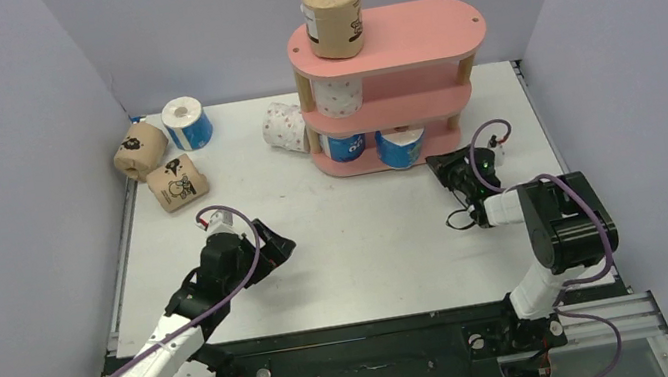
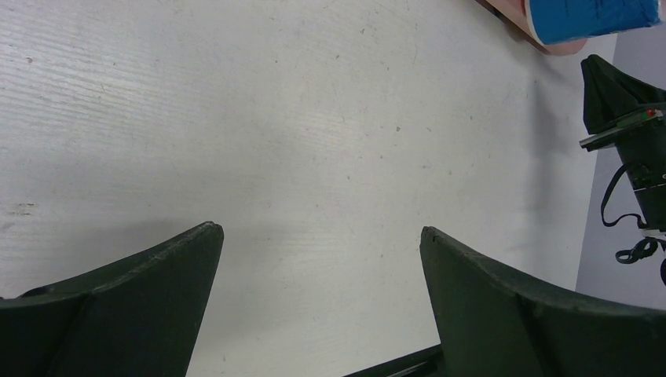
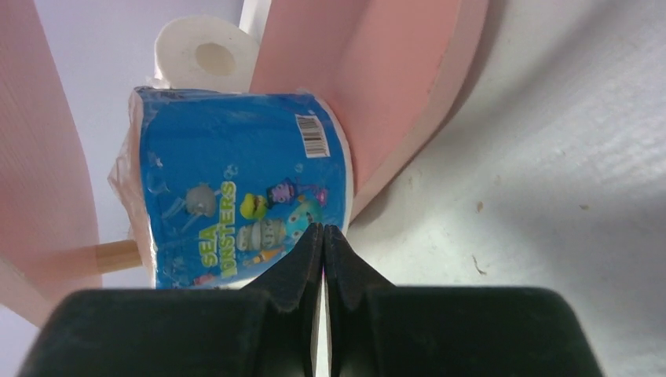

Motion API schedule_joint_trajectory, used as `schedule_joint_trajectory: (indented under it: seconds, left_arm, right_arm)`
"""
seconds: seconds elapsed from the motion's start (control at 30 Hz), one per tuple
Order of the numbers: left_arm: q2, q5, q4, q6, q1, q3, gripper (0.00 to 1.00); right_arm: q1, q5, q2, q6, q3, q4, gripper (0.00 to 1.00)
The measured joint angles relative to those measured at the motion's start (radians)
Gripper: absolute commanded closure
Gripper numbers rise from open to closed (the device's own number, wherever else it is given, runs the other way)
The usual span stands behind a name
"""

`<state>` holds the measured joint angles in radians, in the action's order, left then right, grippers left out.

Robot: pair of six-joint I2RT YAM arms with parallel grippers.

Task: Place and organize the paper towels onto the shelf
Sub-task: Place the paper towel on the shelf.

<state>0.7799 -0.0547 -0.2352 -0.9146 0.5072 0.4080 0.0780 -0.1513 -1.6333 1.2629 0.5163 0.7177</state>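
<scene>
The pink shelf stands at the back of the table. A brown paper towel roll stands upright on its top board, a white dotted roll stands on the middle board, and two blue rolls stand on the bottom one. My right gripper is shut and empty, its tips right at the blue "Sea Monsters" roll; contact is unclear. On the table lie a dotted roll, a blue roll and two brown rolls. My left gripper hangs open over bare table.
Grey walls close in the table on the left, back and right. The right wrist view shows the shelf's pink board, a wooden post and a white roll end behind the blue roll. The right gripper's body appears in the left wrist view.
</scene>
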Motion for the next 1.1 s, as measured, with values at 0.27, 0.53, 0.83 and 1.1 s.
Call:
schedule_joint_trajectory:
  seconds: [0.27,0.53,0.83,1.1]
  left_arm:
    - [0.013,0.0,0.0,0.001,-0.001,0.0,0.04]
    - [0.024,-0.001,0.0,0.004,-0.006,0.0,0.04]
    - [0.031,-0.009,0.0,0.009,-0.011,0.0,0.04]
    - [0.037,-0.012,-0.001,0.009,-0.013,0.0,0.04]
  right_arm:
    - [0.016,-0.003,-0.076,0.016,0.1,0.029,0.99]
    - [0.043,0.005,-0.14,0.019,0.176,0.03,0.99]
    - [0.06,0.01,-0.167,0.032,0.228,0.025,0.99]
    - [0.06,0.019,-0.192,0.033,0.236,0.023,0.99]
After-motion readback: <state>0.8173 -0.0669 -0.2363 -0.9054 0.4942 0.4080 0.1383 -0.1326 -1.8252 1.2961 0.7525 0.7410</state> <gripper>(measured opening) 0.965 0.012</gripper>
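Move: The blue paper towel, half onto the bottom shelf, has its middle about 6 cm ahead of the right hand's shut fingers, 6 cm to their left and roughly 1 cm above. The other blue roll stands on the same board about 10 cm ahead and 18 cm left of the hand; the dotted roll is some 15 cm higher, 12 cm ahead and 18 cm left. From the left hand the blue paper towel lies some 16 cm ahead, 28 cm right and slightly lower. With its shut fingertips the right hand comes up against the near right side of the blue paper towel and pushes it inwards along the bottom shelf, going about 6 cm forward and 3 cm left while rising slightly. The reach slows to a stop with the tips still against the roll; the fingers stay closed and the wrist barely turns. ##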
